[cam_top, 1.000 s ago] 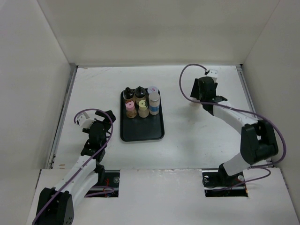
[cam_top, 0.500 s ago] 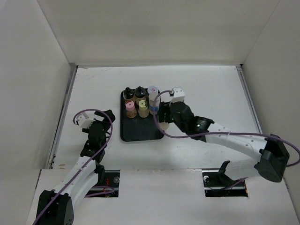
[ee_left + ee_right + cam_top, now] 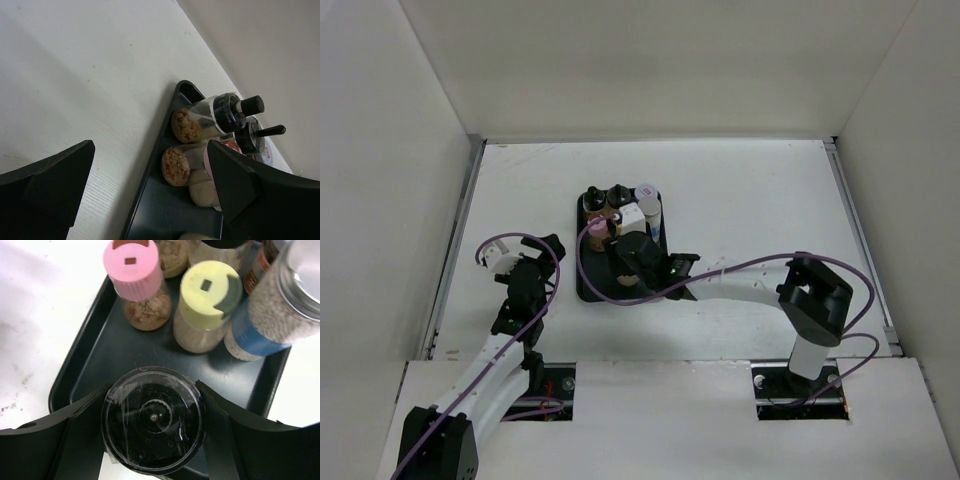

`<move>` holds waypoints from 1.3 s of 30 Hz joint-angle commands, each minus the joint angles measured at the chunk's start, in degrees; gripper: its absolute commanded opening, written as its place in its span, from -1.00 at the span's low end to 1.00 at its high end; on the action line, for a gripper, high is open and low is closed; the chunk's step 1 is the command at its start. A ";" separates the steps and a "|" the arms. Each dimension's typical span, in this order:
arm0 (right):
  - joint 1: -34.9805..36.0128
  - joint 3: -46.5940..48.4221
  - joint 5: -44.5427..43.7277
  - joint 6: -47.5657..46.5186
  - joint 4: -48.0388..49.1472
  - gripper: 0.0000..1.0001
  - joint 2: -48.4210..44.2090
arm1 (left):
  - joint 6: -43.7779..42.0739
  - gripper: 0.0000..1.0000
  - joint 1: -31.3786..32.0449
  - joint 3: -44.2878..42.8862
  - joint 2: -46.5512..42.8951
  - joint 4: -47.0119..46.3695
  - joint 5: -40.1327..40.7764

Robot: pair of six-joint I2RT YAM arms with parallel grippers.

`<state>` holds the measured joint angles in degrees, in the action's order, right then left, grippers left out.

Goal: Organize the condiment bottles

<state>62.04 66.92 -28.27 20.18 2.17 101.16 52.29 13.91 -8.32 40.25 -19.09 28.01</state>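
My right gripper (image 3: 632, 264) is shut on the dark grinder-topped bottle (image 3: 153, 419) and holds it upright over the near half of the black tray (image 3: 586, 284). I cannot tell whether it touches the tray. Beyond it on the tray stand a pink-lidded bottle (image 3: 132, 261), a cream bottle (image 3: 207, 288) and a taller white bottle with a blue label (image 3: 272, 315). Two brown bottles with black caps (image 3: 603, 198) stand in the tray's far row and also show in the left wrist view (image 3: 215, 114). My left gripper (image 3: 546, 252) is open and empty, left of the tray.
The tray's left rim (image 3: 150, 165) lies just ahead of my left gripper's open fingers. White walls close in the table on the left, back and right. The right arm stretches across the table from its base to the tray.
My right arm has swung from the far right of the table across to the tray, carrying the grinder-topped bottle. The left arm has not moved.
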 commanded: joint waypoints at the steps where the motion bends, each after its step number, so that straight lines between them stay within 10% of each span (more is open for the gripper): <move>1: 1.19 3.31 -2.14 -1.29 7.31 0.02 1.22 | -0.44 1.00 -0.25 0.41 0.09 -2.35 0.29; 10: 1.72 0.86 -3.19 -1.90 7.75 1.00 -6.31 | -0.96 1.00 -0.16 -0.38 2.37 -2.35 -0.24; 17: -6.61 -13.18 -7.66 -0.50 12.32 1.00 -24.84 | -3.95 1.00 0.19 -1.35 4.13 -2.88 -1.38; 27: -37.20 -36.40 -0.13 15.57 16.54 1.00 -38.59 | -4.74 1.00 -0.16 -3.37 8.27 -3.14 -2.70; 39: -35.99 -39.41 3.49 16.82 25.07 1.00 -30.68 | -8.78 1.00 -0.42 -4.43 7.48 -3.58 -2.08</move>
<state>24.43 25.34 -26.13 36.10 21.47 70.76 45.34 13.87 -9.76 48.03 -20.32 25.82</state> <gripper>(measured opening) 0.999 0.997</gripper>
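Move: The right hand still holds the dark-capped bottle by its upper part, its middle about 2 cm below and 1 cm left of the fingers, over the near half of the tray. From that hand the yellow-capped bottle stands about 7 cm ahead, the pink-capped one 7 cm ahead and 6 cm left, and the blue-label bottle 8 cm ahead and 4 cm right. From the left hand the held bottle is roughly 18 cm right and 2 cm back. The right hand nudges about 1 cm left, opens its fingers fully to let go of the dark-capped bottle in the near half of the tray, then rises clear and sweeps some 30 cm right and a little forward, arching up about 13 cm before sinking over bare table right of the tray, turning roughly 40 degrees clockwise as it goes. Meanwhile the left hand, empty and open beside the tray, dips about 3.5 cm with its fingers tipping slightly down, then comes back up a centimetre without touching anything. ##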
